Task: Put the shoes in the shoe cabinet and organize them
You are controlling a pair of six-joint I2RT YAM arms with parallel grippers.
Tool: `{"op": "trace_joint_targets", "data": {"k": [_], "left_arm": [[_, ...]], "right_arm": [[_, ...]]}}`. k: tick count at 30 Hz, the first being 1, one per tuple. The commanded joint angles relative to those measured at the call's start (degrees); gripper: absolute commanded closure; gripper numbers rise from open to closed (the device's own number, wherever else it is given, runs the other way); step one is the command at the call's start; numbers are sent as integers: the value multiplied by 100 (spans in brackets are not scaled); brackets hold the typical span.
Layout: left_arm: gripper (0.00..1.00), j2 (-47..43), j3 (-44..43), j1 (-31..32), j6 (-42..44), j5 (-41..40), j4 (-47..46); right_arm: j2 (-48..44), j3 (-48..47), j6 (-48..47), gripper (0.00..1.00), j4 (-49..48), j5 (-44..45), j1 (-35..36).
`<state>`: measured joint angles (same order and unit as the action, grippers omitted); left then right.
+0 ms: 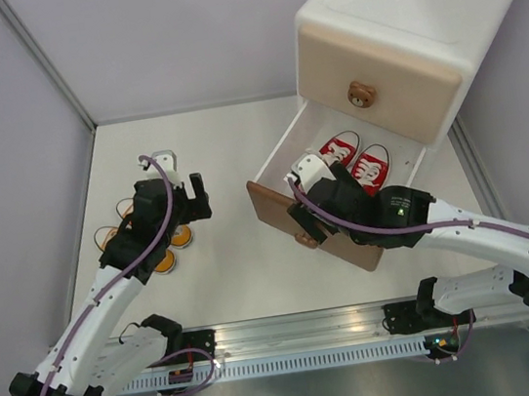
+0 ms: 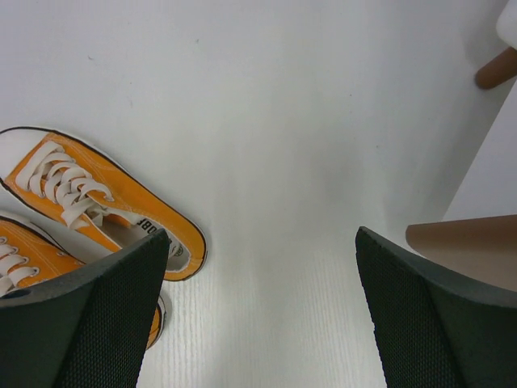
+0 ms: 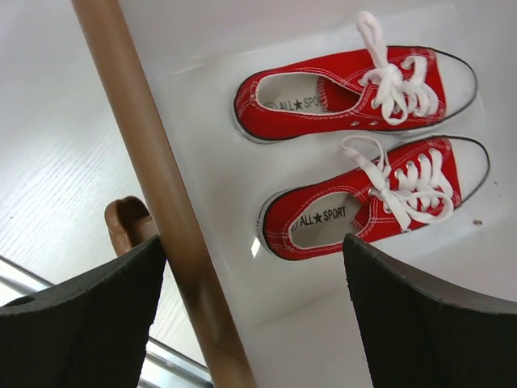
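Observation:
The white shoe cabinet (image 1: 414, 0) stands at the back right with its beige upper drawer (image 1: 375, 69) shut. Its brown-fronted lower drawer (image 1: 271, 207) is pulled out. Two red shoes (image 1: 340, 150) (image 1: 373, 167) lie side by side in it, clear in the right wrist view (image 3: 347, 93) (image 3: 371, 198). My right gripper (image 1: 303, 202) (image 3: 254, 315) hangs open over the drawer front (image 3: 137, 145), one finger outside it and one inside, holding nothing. The orange shoes (image 1: 165, 261) (image 2: 97, 202) (image 2: 32, 259) lie on the table at the left. My left gripper (image 1: 191, 203) (image 2: 262, 307) is open above bare table just right of them.
The drawer's brown knob (image 3: 125, 222) sticks out toward the arms. Grey walls close in the table on the left and behind. A metal rail (image 1: 304, 335) runs along the near edge. The drawer front's corner (image 2: 468, 242) shows to the right of my left gripper.

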<state>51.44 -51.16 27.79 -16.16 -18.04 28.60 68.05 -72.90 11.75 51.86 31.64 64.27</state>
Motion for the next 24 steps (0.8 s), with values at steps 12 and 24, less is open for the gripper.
{"op": "trace_joint_targets", "data": {"k": [12, 24], "left_arm": [[2, -319, 493, -116, 404, -455, -478], [2, -301, 519, -107, 412, -446, -487]], "right_arm": [[-275, -207, -340, 7, 106, 2091, -635], [-477, -461, -331, 8, -105, 2448, -855]]}}
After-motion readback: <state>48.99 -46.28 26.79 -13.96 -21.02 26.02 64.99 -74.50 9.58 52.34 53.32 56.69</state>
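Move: The drawer front I am closing is already at my right hand's left finger, with its middle about 3 cm left of the hand, 1 cm back and 7 cm lower. Its handle is some 5 cm left, 4 cm back and 8 cm down. Inside, about 10 cm below the hand, one red shoe lies 11 cm ahead and 4 cm right, the other 7 cm ahead and 9 cm right. From my left hand the drawer front is roughly 29 cm right, 7 cm back and 6 cm lower. With my right gripper still wide open astride the drawer front, I keep its left finger on the handle side and push the front towards the cabinet. The hand goes about 9 cm right while rising and advancing some 5 cm each, turning roughly 20 degrees clockwise and tilting its tips up. My open left hand eases about 2 cm left and down, then waits. ##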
